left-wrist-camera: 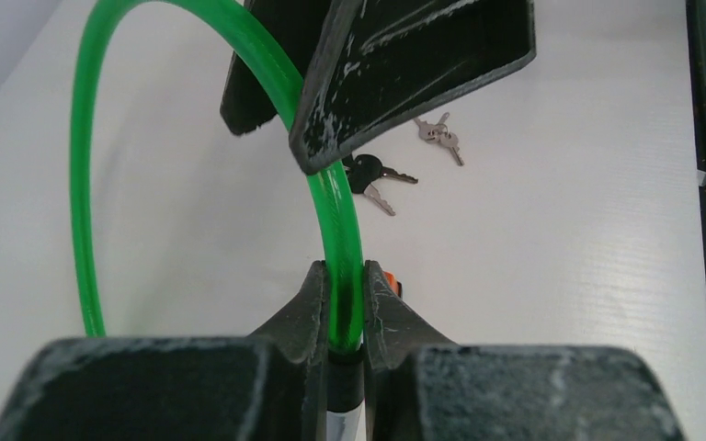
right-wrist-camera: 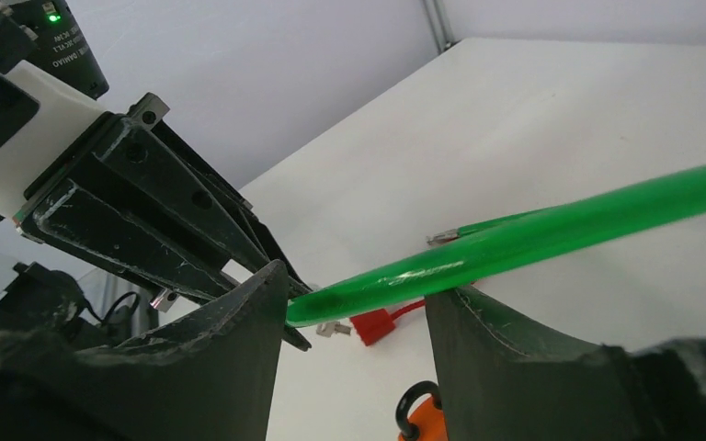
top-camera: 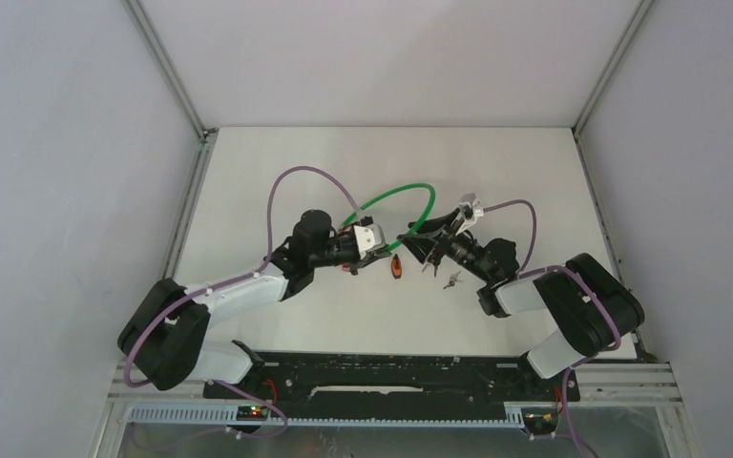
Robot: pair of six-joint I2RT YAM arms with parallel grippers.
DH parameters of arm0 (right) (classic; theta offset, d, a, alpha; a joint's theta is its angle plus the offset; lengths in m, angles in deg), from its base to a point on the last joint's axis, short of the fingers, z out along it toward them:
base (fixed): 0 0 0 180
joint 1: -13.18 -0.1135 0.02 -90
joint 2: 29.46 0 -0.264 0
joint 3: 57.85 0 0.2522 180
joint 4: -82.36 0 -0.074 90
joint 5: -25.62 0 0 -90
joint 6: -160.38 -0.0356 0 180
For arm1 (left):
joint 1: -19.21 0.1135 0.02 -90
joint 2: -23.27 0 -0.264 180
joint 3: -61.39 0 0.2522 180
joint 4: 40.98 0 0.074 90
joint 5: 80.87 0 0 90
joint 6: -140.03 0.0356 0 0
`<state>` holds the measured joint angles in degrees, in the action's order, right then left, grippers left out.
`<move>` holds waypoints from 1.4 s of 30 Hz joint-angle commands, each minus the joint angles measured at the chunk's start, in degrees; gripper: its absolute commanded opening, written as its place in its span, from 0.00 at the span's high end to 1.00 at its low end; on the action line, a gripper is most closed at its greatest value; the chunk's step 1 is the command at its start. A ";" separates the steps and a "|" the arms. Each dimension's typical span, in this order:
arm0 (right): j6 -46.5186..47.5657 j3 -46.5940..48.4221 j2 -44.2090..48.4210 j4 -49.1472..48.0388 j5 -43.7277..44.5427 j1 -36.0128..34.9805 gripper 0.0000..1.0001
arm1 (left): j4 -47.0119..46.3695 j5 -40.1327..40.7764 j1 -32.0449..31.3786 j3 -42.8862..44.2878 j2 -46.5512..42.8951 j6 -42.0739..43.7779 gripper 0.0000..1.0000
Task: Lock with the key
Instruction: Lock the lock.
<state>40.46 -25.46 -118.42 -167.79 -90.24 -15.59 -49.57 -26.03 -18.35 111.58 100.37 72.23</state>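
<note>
A green cable lock (top-camera: 410,194) arches above the table between my two grippers. My left gripper (left-wrist-camera: 345,276) is shut on the cable (left-wrist-camera: 335,211) just above its black end sleeve. My right gripper (right-wrist-camera: 354,285) stands open, and the cable's other stretch (right-wrist-camera: 533,234) lies across its fingertips, touching the right one. A black-headed pair of keys (left-wrist-camera: 372,175) and a silver pair of keys (left-wrist-camera: 439,136) lie loose on the table beneath the right gripper (top-camera: 418,240). In the top view the left gripper (top-camera: 374,239) faces the right one, close together.
A small orange box cutter with a black loop lies on the table between the grippers, seen also as the orange box cutter below my right fingers. A red tag (right-wrist-camera: 372,326) with a small silver piece lies under the left gripper. White walls enclose the table (top-camera: 296,324).
</note>
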 commanded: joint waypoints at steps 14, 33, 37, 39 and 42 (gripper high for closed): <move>-9.98 3.43 -2.50 -3.29 -5.56 2.89 0.86 | -3.16 -1.78 -1.38 0.06 -2.25 3.87 0.89; -6.56 -0.19 2.67 -3.12 4.65 0.64 1.00 | -13.61 14.44 -4.34 -7.02 -3.21 8.93 0.00; -4.99 -0.61 4.99 -0.91 7.04 -0.58 1.00 | -16.27 16.57 -4.87 -7.68 -2.45 8.26 0.00; -3.95 -0.42 6.89 2.70 8.50 -1.11 1.00 | -19.07 17.71 -5.10 -8.45 -2.32 7.43 0.00; -3.73 0.34 10.67 9.47 10.29 -1.50 1.00 | -24.85 21.28 -5.88 -9.52 -1.89 4.83 0.00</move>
<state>34.04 -26.44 -113.16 -162.26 -84.30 -16.40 -64.41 -9.79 -23.07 103.60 97.98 79.31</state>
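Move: The green cable passes between the right hand's open fingers about 1 cm to its left, level with it. That spot is some 3 cm ahead, 3 cm right and 3 cm above the left hand, which already grips the cable. From the right hand, on the table some 17 cm below, the orange tool lies 3 cm back and 1 cm left, the black keys 2 cm back and 7 cm right. The right hand, nearly in place, pinches the green cable, then the left opens, easing some 2 cm forward. ##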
